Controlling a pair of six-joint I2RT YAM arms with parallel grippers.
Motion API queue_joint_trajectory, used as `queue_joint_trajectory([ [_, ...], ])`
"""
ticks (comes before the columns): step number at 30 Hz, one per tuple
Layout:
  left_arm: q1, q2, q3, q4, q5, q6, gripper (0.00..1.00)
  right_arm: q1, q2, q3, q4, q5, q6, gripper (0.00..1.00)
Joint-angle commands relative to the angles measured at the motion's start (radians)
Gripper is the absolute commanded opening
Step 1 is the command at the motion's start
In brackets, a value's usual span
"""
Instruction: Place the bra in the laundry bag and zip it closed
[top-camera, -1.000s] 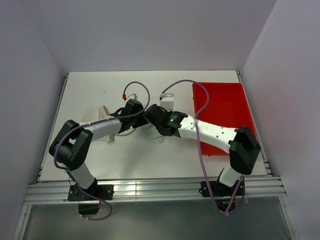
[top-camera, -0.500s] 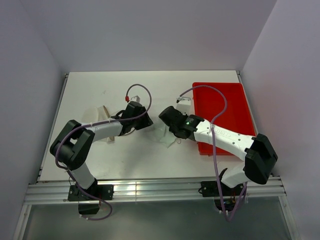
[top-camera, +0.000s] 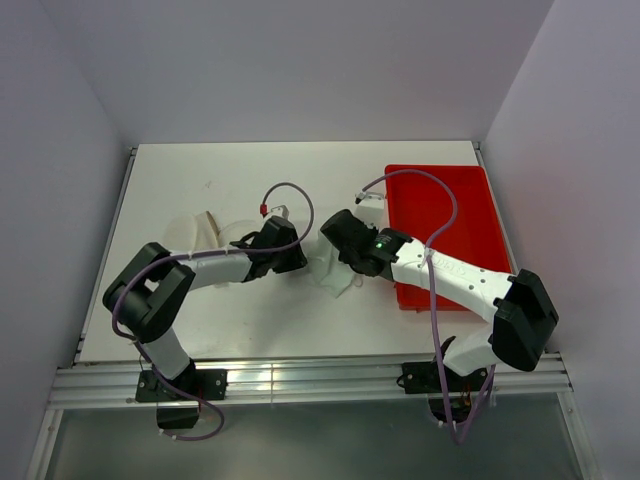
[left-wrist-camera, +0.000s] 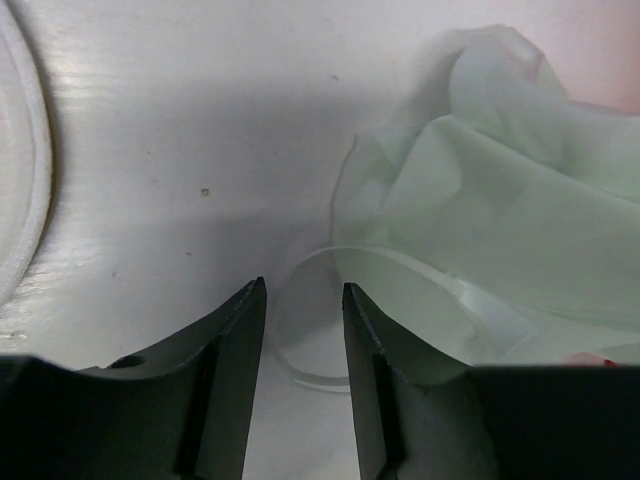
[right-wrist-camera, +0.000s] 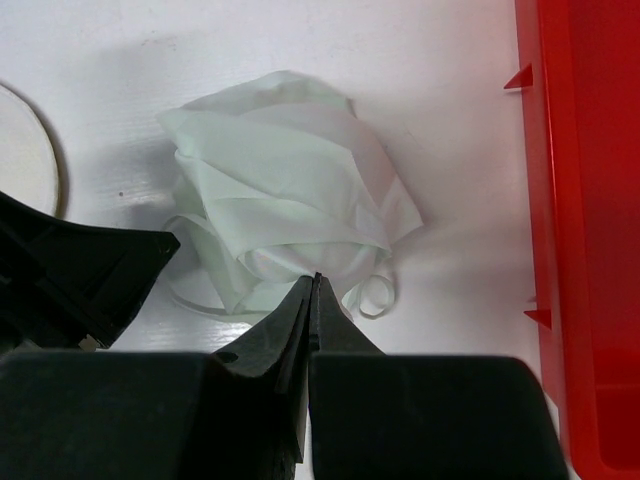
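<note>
The bra (top-camera: 333, 275) is a crumpled white heap on the table between the two grippers; it also shows in the left wrist view (left-wrist-camera: 500, 220) and the right wrist view (right-wrist-camera: 290, 170). My right gripper (right-wrist-camera: 316, 278) is shut, its tips held well above the bra's near edge; from above it (top-camera: 335, 255) is right over the bra. My left gripper (left-wrist-camera: 303, 285) is open, low over the table, with a thin strap loop lying between its fingers; from above it (top-camera: 298, 260) is just left of the bra. The cream laundry bag (top-camera: 200, 228) lies further left, partly behind the left arm.
A red plastic tray (top-camera: 450, 210) sits at the right of the table, its wall close to the right gripper (right-wrist-camera: 585, 200). The bag's round rim shows at the left edge of both wrist views (left-wrist-camera: 22, 180) (right-wrist-camera: 25, 150). Purple cables arch over both arms.
The right arm swung right, away from the left gripper, uncovering the bra on the table. The left gripper then moved right and nearer, up to the bra's strap.
</note>
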Motion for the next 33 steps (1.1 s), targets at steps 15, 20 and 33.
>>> queue_joint_trajectory([
  [15,-0.028,0.088,0.068,-0.113,-0.084,0.087,0.35,-0.039,-0.035,0.045,0.038,-0.02,-0.012,0.0],
  [20,-0.043,0.132,0.123,-0.213,-0.162,0.102,0.33,-0.046,-0.047,0.057,0.035,-0.026,-0.019,0.0],
  [33,-0.053,0.137,0.096,-0.276,-0.236,0.087,0.0,-0.078,-0.101,0.038,0.04,-0.04,-0.038,0.0],
])
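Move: The bra's loose strap loop lies right at the left gripper: the part to grip is some 2 cm ahead and 1 cm below. The bra's cloth is about 8 cm to the right of that gripper, 1 cm ahead and slightly higher. The bag's round end lies 13 cm to its left, 4 cm ahead and 4 cm lower. From the right gripper, which already holds the bra, the loop is roughly 12 cm left, 3 cm ahead and 10 cm below. Ease the left gripper down and then forward, about 2 cm in all, to the strap loop beside the bra, rolling its left side up by some 10 degrees. Shut the half-open fingers slowly, then fully, pinching the upper strand between the tips. Keep the bra in the right gripper and raise that one about 2 cm, a little forward and right. ##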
